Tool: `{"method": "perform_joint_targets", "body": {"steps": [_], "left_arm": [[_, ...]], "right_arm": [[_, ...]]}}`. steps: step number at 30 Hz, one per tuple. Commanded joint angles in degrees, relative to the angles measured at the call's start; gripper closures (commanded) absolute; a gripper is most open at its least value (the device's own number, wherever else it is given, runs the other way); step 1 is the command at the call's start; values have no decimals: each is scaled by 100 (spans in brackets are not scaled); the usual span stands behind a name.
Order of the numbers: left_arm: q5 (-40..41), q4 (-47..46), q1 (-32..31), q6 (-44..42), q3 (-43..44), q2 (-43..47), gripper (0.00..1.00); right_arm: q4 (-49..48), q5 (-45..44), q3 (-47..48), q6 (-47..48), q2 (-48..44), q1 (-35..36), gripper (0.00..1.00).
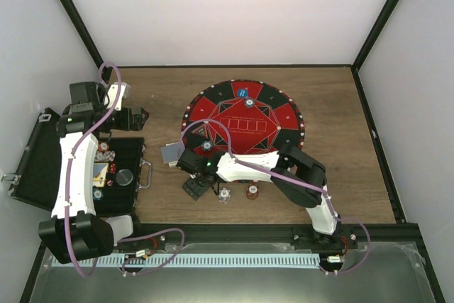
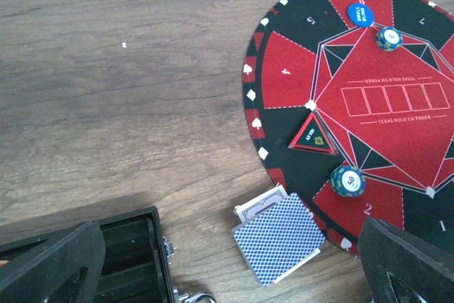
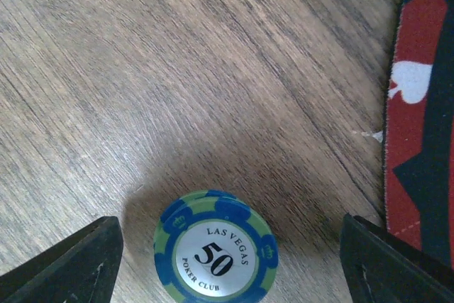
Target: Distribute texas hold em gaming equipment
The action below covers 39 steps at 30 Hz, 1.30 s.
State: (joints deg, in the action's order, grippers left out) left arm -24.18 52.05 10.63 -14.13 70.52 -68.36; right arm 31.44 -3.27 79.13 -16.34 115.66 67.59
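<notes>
In the right wrist view a blue-and-green poker chip stack (image 3: pixel 216 253) marked 50 stands on the wood. My right gripper (image 3: pixel 230 264) is open around it, with a gap on each side. From above, the right gripper (image 1: pixel 195 188) hangs near the table's front, with a white-and-grey chip (image 1: pixel 225 194) stack and a red one beside it. Blue-backed playing cards (image 2: pixel 280 235) lie at the edge of the round red-and-black mat (image 2: pixel 284 69). The mat carries a blue marker disc (image 2: pixel 360 13) and two chips (image 2: pixel 347 181) (image 2: pixel 388 38). My left gripper (image 1: pixel 138 118) is open and empty.
An open black case (image 1: pixel 131 157) holding chips lies at the left by the left arm. Its corner (image 2: pixel 128 246) shows below the left fingers. A triangular marker (image 2: pixel 312 136) sits on the mat. The mat's edge (image 3: pixel 418 104) is right of the chip stack.
</notes>
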Motion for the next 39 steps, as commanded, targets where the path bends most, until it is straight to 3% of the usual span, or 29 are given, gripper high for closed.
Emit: {"method": "perform_joint_targets", "body": {"steps": [1, 10, 20, 30, 39], "left_arm": [[-174, 50, 33, -66, 205, 72, 0], [-158, 76, 47, -57, 284, 57, 0], [-131, 95, 66, -63, 335, 39, 0], [-113, 130, 92, -76, 357, 49, 0], [-124, 152, 117, -99, 357, 59, 0]], "right_arm": [[5, -95, 52, -41, 28, 43, 16], [-17, -61, -16, -109, 106, 123, 35], [134, -263, 102, -103, 150, 204, 47], [314, -636, 336, -117, 55, 289, 72], [569, -780, 473, -210, -486, 38, 75]]}}
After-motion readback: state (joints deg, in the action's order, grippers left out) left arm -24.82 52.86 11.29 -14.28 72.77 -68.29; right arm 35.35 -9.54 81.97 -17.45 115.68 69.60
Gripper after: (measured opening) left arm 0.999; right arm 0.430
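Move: The 50-chip stack is already between the right gripper's open fingers, at finger height and about 1 cm back of its hand point. The white chip stack stands 8 cm to this gripper's right and 4 cm back, the brown chip stack 17 cm right and 3 cm back. The card deck lies about 8 cm left and 9 cm ahead. From the left gripper, the 50-chip stack is roughly 21 cm right, 14 cm back and 23 cm below. Keep the right gripper down at the 50-chip stack and close its fingers from wide open to about half, easing back nearly 1 cm as they shut, until both pads pinch the stack's sides. Then, gripping it, start up about 1 cm and slightly forward, the fingertips tilting outward some 5 degrees. ##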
